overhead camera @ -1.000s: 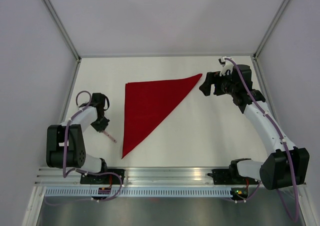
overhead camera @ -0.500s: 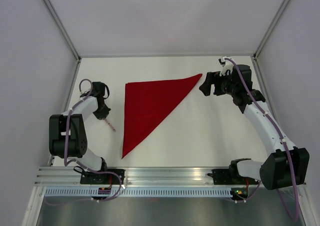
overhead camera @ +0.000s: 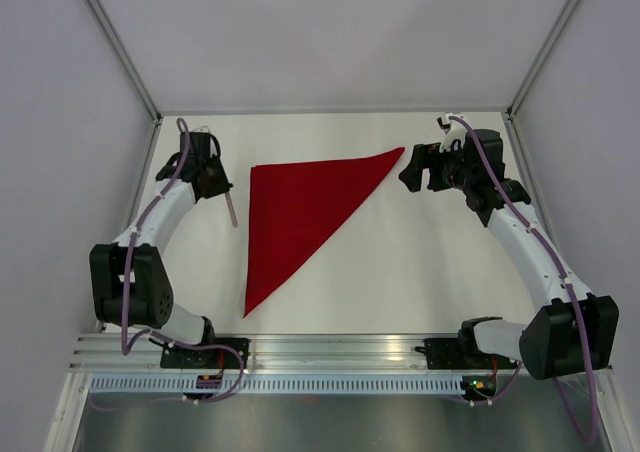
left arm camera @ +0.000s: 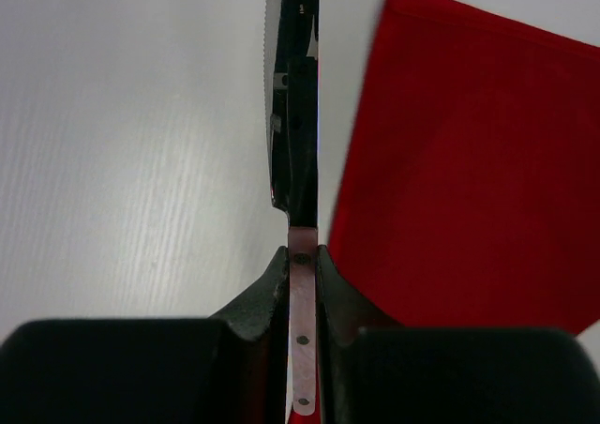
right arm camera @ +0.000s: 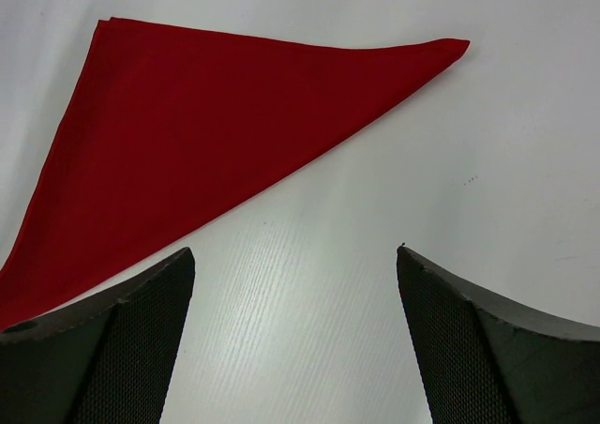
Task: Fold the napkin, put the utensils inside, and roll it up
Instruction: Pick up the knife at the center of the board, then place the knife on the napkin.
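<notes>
The red napkin (overhead camera: 295, 207) lies on the white table folded into a triangle, one point toward the far right and one toward the near edge. It also shows in the left wrist view as the napkin (left arm camera: 469, 161) and in the right wrist view as the napkin (right arm camera: 187, 133). My left gripper (overhead camera: 212, 182) is shut on one slim pinkish utensil (overhead camera: 232, 210), just left of the napkin's far left corner. The riveted handle (left arm camera: 302, 293) is pinched between the jaws of the left gripper (left arm camera: 302, 255), and the serrated end points away. My right gripper (overhead camera: 410, 175) hovers open by the napkin's right tip, with only bare table under the right gripper (right arm camera: 295, 255).
White walls with metal corner posts close the table on the left, back and right. The left wall (overhead camera: 140, 187) stands close behind my left arm. The arm bases sit on a rail (overhead camera: 330, 350) at the near edge.
My left arm has swung from the near left of the table toward the far left, carrying the utensil up beside the napkin's far left corner. The right arm has not moved.
</notes>
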{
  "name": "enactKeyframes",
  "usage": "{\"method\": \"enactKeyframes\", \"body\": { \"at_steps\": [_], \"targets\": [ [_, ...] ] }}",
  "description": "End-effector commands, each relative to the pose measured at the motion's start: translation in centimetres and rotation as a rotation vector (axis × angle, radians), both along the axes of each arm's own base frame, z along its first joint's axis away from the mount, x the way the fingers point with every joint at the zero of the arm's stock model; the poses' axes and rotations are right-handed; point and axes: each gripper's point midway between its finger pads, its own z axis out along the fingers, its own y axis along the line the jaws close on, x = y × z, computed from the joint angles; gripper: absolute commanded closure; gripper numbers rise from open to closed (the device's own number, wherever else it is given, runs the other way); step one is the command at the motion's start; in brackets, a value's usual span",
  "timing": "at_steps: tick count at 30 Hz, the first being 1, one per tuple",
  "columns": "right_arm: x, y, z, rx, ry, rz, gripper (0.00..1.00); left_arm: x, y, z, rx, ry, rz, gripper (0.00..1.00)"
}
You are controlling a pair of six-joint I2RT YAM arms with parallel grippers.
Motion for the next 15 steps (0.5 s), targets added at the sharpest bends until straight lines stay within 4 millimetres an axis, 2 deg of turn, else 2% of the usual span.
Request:
{"method": "enactKeyframes", "body": {
  "at_steps": [1,4,5,6,7,8,9,10,11,15],
  "targets": [
    [0.6,-0.1,1.8,-0.005,-0.044,-0.013,0.07,2.1,-5.6,3.0,0.012,-0.101,-0.305,0.98],
    [0.7,-0.4,1.8,-0.015,-0.049,-0.026,0.07,2.2,-10.1,3.0,0.039,-0.104,-0.466,0.98],
    [0.7,-0.5,1.9,-0.018,-0.050,-0.030,0.07,2.3,-11.4,1.8,0.045,-0.075,-0.511,0.98],
    [0.8,-0.7,1.8,-0.024,-0.050,-0.041,0.07,2.1,-13.9,2.0,0.052,-0.081,-0.584,0.98],
    [0.8,-0.8,1.9,-0.028,-0.055,-0.045,0.07,1.9,-15.0,1.8,0.069,-0.075,-0.635,0.98],
    [0.8,-0.9,1.8,-0.033,-0.055,-0.049,0.07,1.7,-16.1,-0.1,0.074,-0.024,-0.677,0.98],
    [0.9,-1.0,1.9,-0.039,-0.060,-0.056,0.07,1.5,-18.1,0.1,0.073,-0.024,-0.730,0.98],
    [1.0,-1.1,1.8,-0.042,-0.062,-0.058,0.07,1.4,-19.0,-0.6,0.076,-0.007,-0.765,0.98],
    [1.0,-1.2,1.9,-0.046,-0.065,-0.062,0.07,1.0,-20.8,-1.5,0.056,0.013,-0.818,0.98],
    [1.1,-1.5,1.8,-0.057,-0.069,-0.075,0.07,0.2,-23.9,-3.4,0.031,0.053,-0.923,0.98]
  ]
}}
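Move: The left hand already holds the knife by its handle, some 11 cm above the bare board; the middle of the folded napkin lies about 19 cm to its right, 1 cm farther out and 12 cm below. The napkin's far left corner is about 15 cm ahead and 4 cm right, its near tip 27 cm back and 7 cm right. From the idle right hand the napkin's middle lies roughly 28 cm left, 4 cm ahead and 21 cm down. The left arm swings the pinched knife quickly to the robot's right, about 22 cm, in off the bare board and across the napkin's left edge, rising a couple of centimetres at first and then sinking some 6 cm towards the red cloth. Along the way the wrist turns clockwise by about 45 degrees, so the handle, which pointed back and slightly right, ends up pointing back and left with the blade out to the far right, while the fingers keep their closed grip and stay at nearly the same reach from the base. ##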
